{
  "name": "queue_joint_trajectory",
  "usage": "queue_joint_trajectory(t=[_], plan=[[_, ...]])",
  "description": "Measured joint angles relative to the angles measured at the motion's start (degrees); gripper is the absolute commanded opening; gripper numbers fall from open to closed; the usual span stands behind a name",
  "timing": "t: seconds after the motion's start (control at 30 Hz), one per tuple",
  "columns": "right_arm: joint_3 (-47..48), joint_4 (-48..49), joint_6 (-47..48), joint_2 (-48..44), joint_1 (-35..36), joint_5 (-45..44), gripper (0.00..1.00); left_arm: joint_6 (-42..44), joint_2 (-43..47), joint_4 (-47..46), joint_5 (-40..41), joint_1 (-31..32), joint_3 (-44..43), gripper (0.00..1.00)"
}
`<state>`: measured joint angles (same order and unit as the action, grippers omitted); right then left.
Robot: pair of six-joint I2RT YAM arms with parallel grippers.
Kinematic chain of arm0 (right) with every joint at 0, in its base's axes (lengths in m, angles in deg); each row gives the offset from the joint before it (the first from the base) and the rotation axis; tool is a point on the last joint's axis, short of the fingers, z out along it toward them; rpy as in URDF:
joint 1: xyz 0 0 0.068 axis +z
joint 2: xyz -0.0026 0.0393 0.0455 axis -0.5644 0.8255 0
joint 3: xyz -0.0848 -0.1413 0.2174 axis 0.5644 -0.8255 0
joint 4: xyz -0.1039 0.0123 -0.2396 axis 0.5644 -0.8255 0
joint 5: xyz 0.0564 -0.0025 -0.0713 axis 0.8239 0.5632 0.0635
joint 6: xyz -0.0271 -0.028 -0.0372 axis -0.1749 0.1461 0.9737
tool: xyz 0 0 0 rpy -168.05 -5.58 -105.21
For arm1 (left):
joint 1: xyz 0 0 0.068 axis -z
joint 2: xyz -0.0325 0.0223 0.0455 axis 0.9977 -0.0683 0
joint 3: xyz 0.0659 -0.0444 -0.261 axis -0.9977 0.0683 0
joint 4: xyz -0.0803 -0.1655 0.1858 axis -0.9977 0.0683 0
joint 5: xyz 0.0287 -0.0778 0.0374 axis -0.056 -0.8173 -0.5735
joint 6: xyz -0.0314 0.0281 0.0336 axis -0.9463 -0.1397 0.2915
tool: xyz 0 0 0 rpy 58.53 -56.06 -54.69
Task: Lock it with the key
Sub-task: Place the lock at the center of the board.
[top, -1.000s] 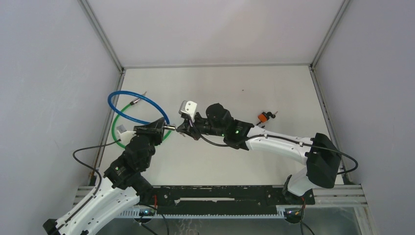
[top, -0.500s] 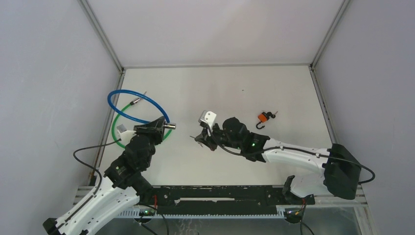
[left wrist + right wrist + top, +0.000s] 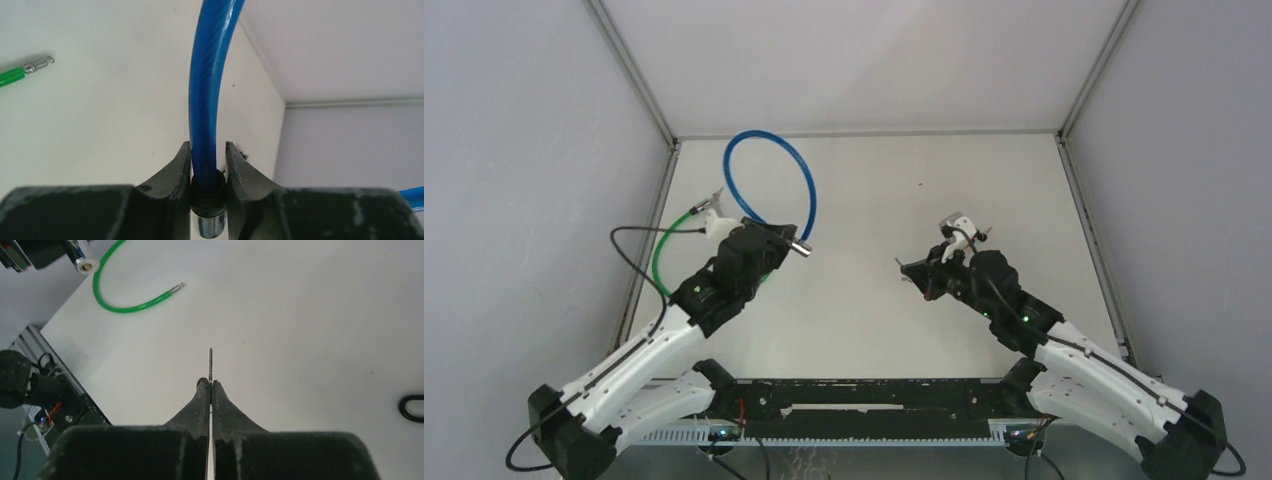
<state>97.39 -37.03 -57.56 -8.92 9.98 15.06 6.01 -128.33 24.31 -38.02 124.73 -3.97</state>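
Note:
My left gripper point(image 3: 776, 244) is shut on the black collar point(image 3: 207, 182) of a blue cable lock point(image 3: 769, 178). The lock's loop rises over the table behind the gripper, and its silver cylinder end point(image 3: 800, 250) points right. In the left wrist view the blue cable point(image 3: 210, 90) runs up between the fingers point(image 3: 180, 165). My right gripper point(image 3: 916, 271) hovers to the right, well apart from the lock. It is shut on a thin metal key point(image 3: 210, 365) whose blade sticks out past the tips. The key points toward the cylinder face point(image 3: 85, 263).
A green cable point(image 3: 662, 256) lies along the left table edge, its metal tip point(image 3: 39, 64) loose on the surface. A black hook point(image 3: 413, 408) rests on the table to the right of my right gripper. Grey walls enclose three sides.
My right arm drew back to the right with the key, leaving the lock's end. My left arm turned the lock, and the blue loop swung up toward the back.

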Motion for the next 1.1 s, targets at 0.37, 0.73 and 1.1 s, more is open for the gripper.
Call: queue_joint_trajectory(t=[0.37, 0.73, 1.1], plan=[[-0.2, -9.6, -3.8, -8.3, -9.1, 0.7, 0.0, 18.8, -25.3, 0.1, -13.4, -2.9, -14.9, 0.0], [-0.2, -12.4, -6.7, -7.3, -9.5, 2.5, 0.0, 27.2, -54.6, 5.8, -13.4, -3.6, -38.7, 0.0], [-0.2, -13.2, -7.4, -7.2, -9.5, 2.6, 0.0, 29.5, -72.7, 11.3, -13.3, -3.8, -55.0, 0.0]])
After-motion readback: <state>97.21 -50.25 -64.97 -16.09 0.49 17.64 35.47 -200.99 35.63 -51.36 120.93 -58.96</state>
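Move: The left hand holds the blue cable lock by its metal end; the board's centre, where it is to go, lies about 14 cm ahead, 15 cm to the right and roughly 22 cm below. The green cable's near end is some 6 cm ahead and 5 cm left, and the orange padlock about 12 cm ahead and 37 cm right, both on the board. From the right hand, the board's centre is about 20 cm ahead, 8 cm left and 17 cm below. The left hand keeps its pinch on the blue lock's metal end and sweeps it to the right and forward over the board's middle, then ever more downward, some 17 cm forward, 13 cm right and 15 cm down, rolling its left side up about 35 degrees while the fingertips dip and swing clockwise. The right hand, still shut on the key, draws off about 5 cm to the right early on, then stays there and only tips its fingers down a little. ##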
